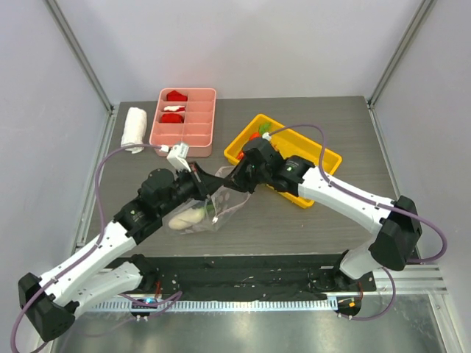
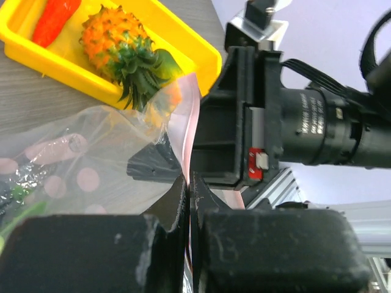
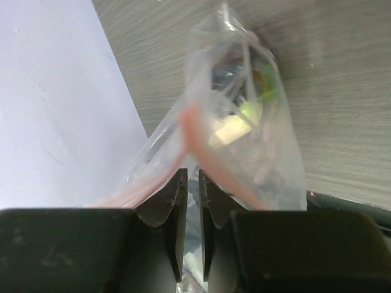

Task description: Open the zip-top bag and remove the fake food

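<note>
The clear zip-top bag hangs between both grippers over the table's middle. My left gripper is shut on its pale pink zip strip. My right gripper faces it at the bag's other lip; its jaws stand a narrow gap apart, with clear film in the gap and the pink strip just past the tips. Fake food shows inside the bag: a white piece and blurred green and yellow pieces. A pineapple and a carrot lie in the yellow tray.
The yellow tray sits at the back right, just behind my right arm. A pink divided tray with red-and-white pieces stands at the back left, with a rolled white towel beside it. A black strip runs along the near table edge.
</note>
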`<state>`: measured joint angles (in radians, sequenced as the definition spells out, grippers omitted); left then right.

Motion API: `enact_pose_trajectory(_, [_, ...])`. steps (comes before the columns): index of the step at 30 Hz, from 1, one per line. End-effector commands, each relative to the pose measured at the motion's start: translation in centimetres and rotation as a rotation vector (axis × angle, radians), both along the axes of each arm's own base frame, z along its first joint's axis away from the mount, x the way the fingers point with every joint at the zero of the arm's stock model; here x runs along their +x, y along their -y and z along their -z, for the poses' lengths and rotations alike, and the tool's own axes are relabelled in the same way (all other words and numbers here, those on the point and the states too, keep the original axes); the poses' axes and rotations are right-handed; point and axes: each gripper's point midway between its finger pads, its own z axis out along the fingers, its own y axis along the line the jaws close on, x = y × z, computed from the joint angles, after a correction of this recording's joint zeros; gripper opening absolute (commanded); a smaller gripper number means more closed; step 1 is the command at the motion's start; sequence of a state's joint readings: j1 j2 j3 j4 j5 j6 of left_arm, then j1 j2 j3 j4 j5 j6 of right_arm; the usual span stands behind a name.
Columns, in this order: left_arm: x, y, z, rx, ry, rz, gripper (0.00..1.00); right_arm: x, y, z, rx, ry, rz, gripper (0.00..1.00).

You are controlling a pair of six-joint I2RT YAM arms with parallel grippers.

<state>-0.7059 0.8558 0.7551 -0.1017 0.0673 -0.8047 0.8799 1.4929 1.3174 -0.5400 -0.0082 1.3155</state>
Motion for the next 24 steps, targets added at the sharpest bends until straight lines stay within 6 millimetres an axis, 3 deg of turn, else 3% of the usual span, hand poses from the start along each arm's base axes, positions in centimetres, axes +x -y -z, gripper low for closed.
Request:
enact_pose_trajectory(1, [0.6, 0.4, -1.0, 0.001, 0.129, -0.068, 0.0, -0.5, -0.8, 1.6, 0.117, -0.188, 0.086, 0.19])
enact_pose_trajectory(7, [1.2, 1.9, 1.0, 0.01, 0.166, -0.072, 0.0, -0.5, -1.7, 2.2, 0.169, -0.269, 0.122, 0.19])
enact_pose_trajectory(10, [1.9, 1.6, 1.2, 0.023, 0.167, -0.115, 0.0, -0.6, -0.9, 2.8, 0.137, -0.245, 0.15, 0.18])
enact_pose_trajectory(13, [2.2, 1.5, -0.4, -0.003, 0.193, -0.133, 0.0, -0.8, 0.2, 4.3, 0.118, -0.233, 0.189, 0.18])
enact_pose_trajectory(20, [3.1, 2.7, -2.4, 0.003, 0.212, -0.124, 0.0, -0.5, -0.3, 5.3, 0.09, -0.143, 0.176, 0.18])
enact_pose_trajectory(24, [3.4, 3.6, -3.4, 0.003, 0.21, -0.099, 0.0, 0.2, -0.9, 5.1, 0.009, 0.039, 0.021, 0.18])
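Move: The pale vegetable in the bag lies roughly 15 cm to the right hand's left, 5 cm back and 16 cm below. From that same hand, the pineapple in the yellow bin is about 16 cm ahead and 10 cm to the right, the red pepper some 18 cm ahead and 4 cm right, both roughly 16 cm lower. From the left hand, which already pinches the bag's rim, the vegetable is about 12 cm left, 7 cm back and 20 cm down. Right hand sinks about 7 cm into the bag while the left, still pinching it, dips, then rises forward. ##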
